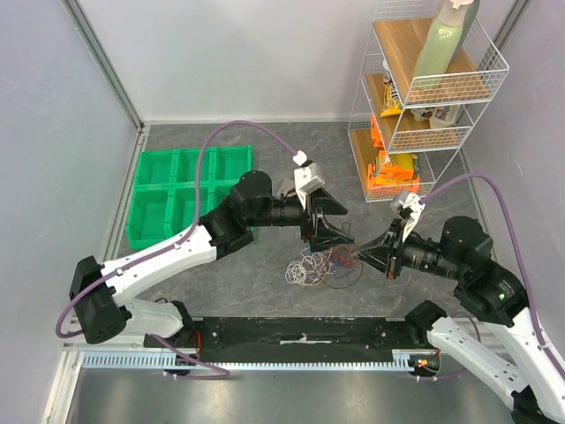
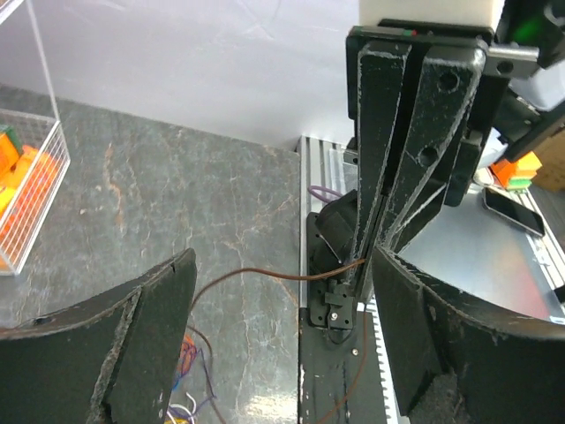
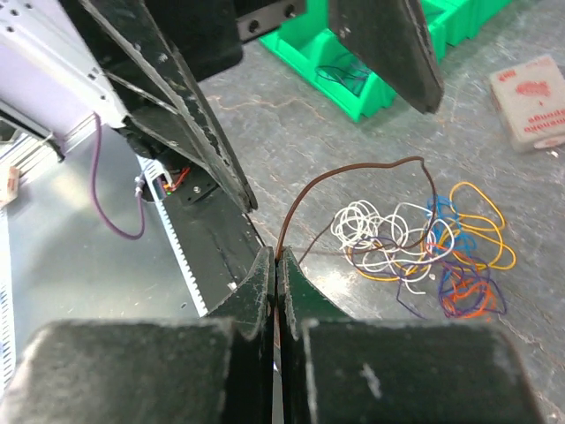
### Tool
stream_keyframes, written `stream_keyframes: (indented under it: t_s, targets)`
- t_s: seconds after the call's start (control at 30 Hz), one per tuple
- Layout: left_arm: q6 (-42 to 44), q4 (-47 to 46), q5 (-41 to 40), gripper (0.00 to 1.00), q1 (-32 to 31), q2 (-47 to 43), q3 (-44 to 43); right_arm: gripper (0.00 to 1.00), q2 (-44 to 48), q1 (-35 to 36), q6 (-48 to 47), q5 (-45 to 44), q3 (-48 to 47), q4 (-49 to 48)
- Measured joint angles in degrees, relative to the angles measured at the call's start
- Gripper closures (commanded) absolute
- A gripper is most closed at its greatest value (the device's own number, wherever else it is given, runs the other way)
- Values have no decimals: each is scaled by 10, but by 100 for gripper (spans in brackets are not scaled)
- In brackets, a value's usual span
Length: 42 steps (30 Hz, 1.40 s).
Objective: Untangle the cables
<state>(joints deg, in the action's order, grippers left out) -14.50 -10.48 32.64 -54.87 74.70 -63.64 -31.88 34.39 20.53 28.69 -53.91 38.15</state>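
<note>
The cables (image 1: 311, 268) lie in a loose tangle of white, yellow, blue, orange and purple loops on the dark table between the two arms; the right wrist view shows the tangle (image 3: 415, 238) spread flat. A brown cable (image 3: 353, 172) arches up out of the tangle into my right gripper (image 3: 278, 258), which is shut on it partway along. My left gripper (image 2: 282, 265) stands wide open just above and left of the right one. The brown cable (image 2: 265, 276) crosses the gap between its fingers without touching either. In the top view, the left gripper (image 1: 331, 231) and right gripper (image 1: 357, 256) are close together.
A green compartment bin (image 1: 190, 190) sits at the back left. A white wire shelf (image 1: 415, 106) with snack packs and a bottle stands at the back right. A small pink box (image 3: 534, 102) lies beyond the tangle. A black rail (image 1: 300, 336) runs along the front edge.
</note>
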Motion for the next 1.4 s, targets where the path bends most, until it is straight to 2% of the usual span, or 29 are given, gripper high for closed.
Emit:
stream_keyframes:
  t_s: [0.2, 0.4, 0.53, 0.73, 0.8, 0.83, 0.87, 0.93, 1.0, 1.07, 1.17, 1.27, 1.4]
  targets:
    - [22, -56, 76, 15, -13, 8, 18, 100, 15, 0, 6, 34, 0, -20]
    - [23, -76, 123, 16, -30, 29, 26, 100, 16, 0, 33, 7, 0, -50]
    - [23, -78, 125, 26, -44, 44, 33, 100, 16, 0, 58, -12, 1, -81]
    - [21, -73, 108, 62, -49, 59, 34, 100, 17, 0, 84, -21, 10, -117]
    - [22, -71, 99, 92, -49, 59, 34, 100, 17, 0, 88, -22, 11, -120]
    - [20, -67, 96, 98, -49, 59, 34, 99, 18, 0, 89, -23, 11, -122]
    - [22, -62, 89, 98, -50, 59, 34, 91, 18, 0, 90, -22, 12, -125]
    - [24, -52, 67, 98, -50, 57, 34, 62, 19, 0, 92, -26, 16, -128]
    - [26, -31, 32, 98, -50, 50, 36, 37, 19, 0, 93, -36, 21, -128]
    - [28, -3, -16, 98, -49, 33, 44, 23, 20, 0, 92, -57, 22, -126]
    - [30, 42, -103, 98, -44, -7, 64, 16, 26, 0, 83, -104, 22, -112]
    - [28, 98, -227, 98, -30, -61, 82, 17, 33, 0, 74, -168, 22, -88]
    - [-5, 163, -414, 98, 45, -148, 106, 18, 33, 0, 67, -209, 23, -70]
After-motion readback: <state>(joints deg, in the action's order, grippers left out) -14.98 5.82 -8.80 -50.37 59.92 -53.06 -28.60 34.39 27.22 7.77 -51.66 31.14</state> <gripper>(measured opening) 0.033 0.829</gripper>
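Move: The held part of the brown cable, which the open left hand will shut on, lies some 5 cm back, 4 cm right and 4 cm below it; the cable is already pinched in the right fingertips. From the left hand the cable pile lies about 3 cm ahead, 2 cm left and 33 cm down, the white box 21 cm ahead and 9 cm left on the table, and the green organizer 20 cm ahead and 36 cm left. From the right hand, the left gripper is 5 cm ahead, 5 cm left and 3 cm higher. The left fingers shut on the brown cable beside the right fingertips, after the hand eases back about 6 cm and sinks some 5 cm, while the right hand keeps its pinch and rises about 5 cm. The right fingers then open wide and that hand draws off forward, right and down; the left swings the cable forward and left towards the green organizer, about 20 cm, turning some 60 degrees counter-clockwise. ##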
